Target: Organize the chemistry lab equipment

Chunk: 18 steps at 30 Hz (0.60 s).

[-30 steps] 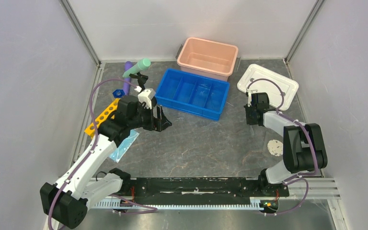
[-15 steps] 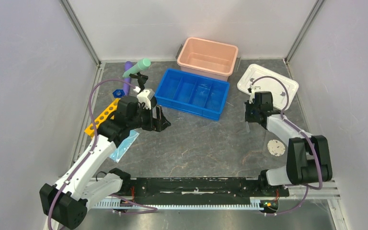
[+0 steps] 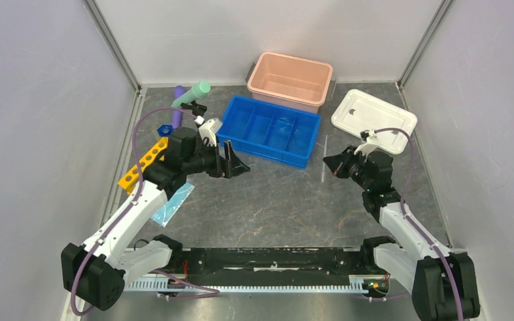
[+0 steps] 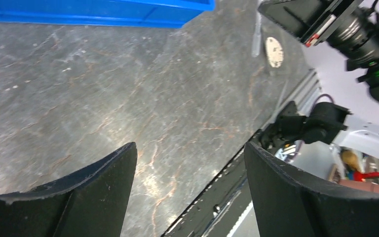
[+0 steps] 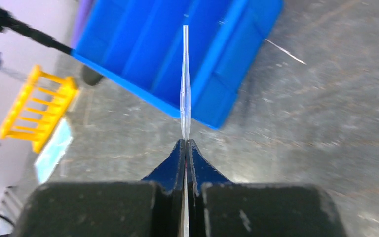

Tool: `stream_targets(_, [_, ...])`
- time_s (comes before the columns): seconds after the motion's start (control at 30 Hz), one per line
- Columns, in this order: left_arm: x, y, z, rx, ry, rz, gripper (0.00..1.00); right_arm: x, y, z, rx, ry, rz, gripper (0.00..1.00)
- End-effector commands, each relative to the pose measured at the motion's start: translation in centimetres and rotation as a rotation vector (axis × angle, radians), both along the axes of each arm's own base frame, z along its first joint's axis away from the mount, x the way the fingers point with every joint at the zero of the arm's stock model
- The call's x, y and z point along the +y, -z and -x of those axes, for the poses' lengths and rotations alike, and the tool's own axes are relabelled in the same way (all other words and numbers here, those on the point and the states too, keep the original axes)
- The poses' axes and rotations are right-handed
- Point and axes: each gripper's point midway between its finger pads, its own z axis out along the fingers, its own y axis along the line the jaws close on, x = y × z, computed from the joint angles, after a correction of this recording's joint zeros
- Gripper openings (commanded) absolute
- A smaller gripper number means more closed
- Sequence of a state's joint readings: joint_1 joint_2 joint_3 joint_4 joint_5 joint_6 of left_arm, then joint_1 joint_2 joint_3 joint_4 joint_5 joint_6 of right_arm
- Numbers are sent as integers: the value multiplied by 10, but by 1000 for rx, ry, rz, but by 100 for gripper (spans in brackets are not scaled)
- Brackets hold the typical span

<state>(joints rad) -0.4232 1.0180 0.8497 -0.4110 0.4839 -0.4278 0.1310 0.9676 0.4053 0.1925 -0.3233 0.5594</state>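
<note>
My right gripper is shut on the middle of a thin clear rod, which sticks out to both sides of the tips beside the blue tray. Seen from above, that gripper hovers right of the tray's near corner. My left gripper stands open and empty over bare table, just in front of the tray. The yellow holed rack lies at the left, with the light-blue mask below it. The mint-green tube, purple tube, black clamp stand and tiny blue funnel are at the back left.
The blue divided tray sits mid-table, the pink bin behind it and the white lid at the right. A thin sliver lies on the table beside the tray. A small round white disc lies near the right arm.
The right gripper closed on the rod near the lid, and the arm swung up and left with it toward the tray's corner. The left gripper shifted slightly right, still open.
</note>
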Motion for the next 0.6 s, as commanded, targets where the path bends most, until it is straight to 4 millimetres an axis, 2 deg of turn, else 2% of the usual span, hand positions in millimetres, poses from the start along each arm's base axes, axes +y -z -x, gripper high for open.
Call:
stream_targets(0.0, [-30, -28, -1, 14, 86, 176, 85, 28, -59, -5, -223, -56, -215, 1])
stream_targets(0.1, [-27, -23, -5, 1, 94, 124, 85, 39, -75, -14, -234, -78, -279, 0])
stream_targets(0.27, [-6, -17, -11, -62, 55, -30, 85, 62, -92, -34, -223, -87, -339, 1])
stream_targets(0.4, [15, -9, -16, -112, -17, -132, 85, 84, -92, -53, -203, -59, -334, 2])
stream_targets(0.57, [28, -16, -17, -182, -83, -148, 85, 106, -89, -89, -180, -15, -335, 0])
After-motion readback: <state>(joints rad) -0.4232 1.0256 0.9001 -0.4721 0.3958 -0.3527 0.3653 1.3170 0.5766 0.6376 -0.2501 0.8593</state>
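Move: The blue box, where the thin clear rod in the right fingers seems headed, has its middle about 15 cm ahead of the right hand, 17 cm to its left and 10 cm below. The pink bin stands some 30 cm ahead and 11 cm left; the white lid lies roughly 21 cm ahead, 20 cm right and 12 cm down. For the idle left hand, the blue box is about 22 cm ahead, 10 cm right and 17 cm below. The clear rod, still pinched in the shut right fingers, is carried left about 10 cm towards the right end of the blue box, rising some 6 cm throughout and swinging forward about 5 cm in the later part. The wrist rolls nearly 20 degrees, its left side lifting. The left hand, open and empty, sways a couple of centimetres right, then back left. ##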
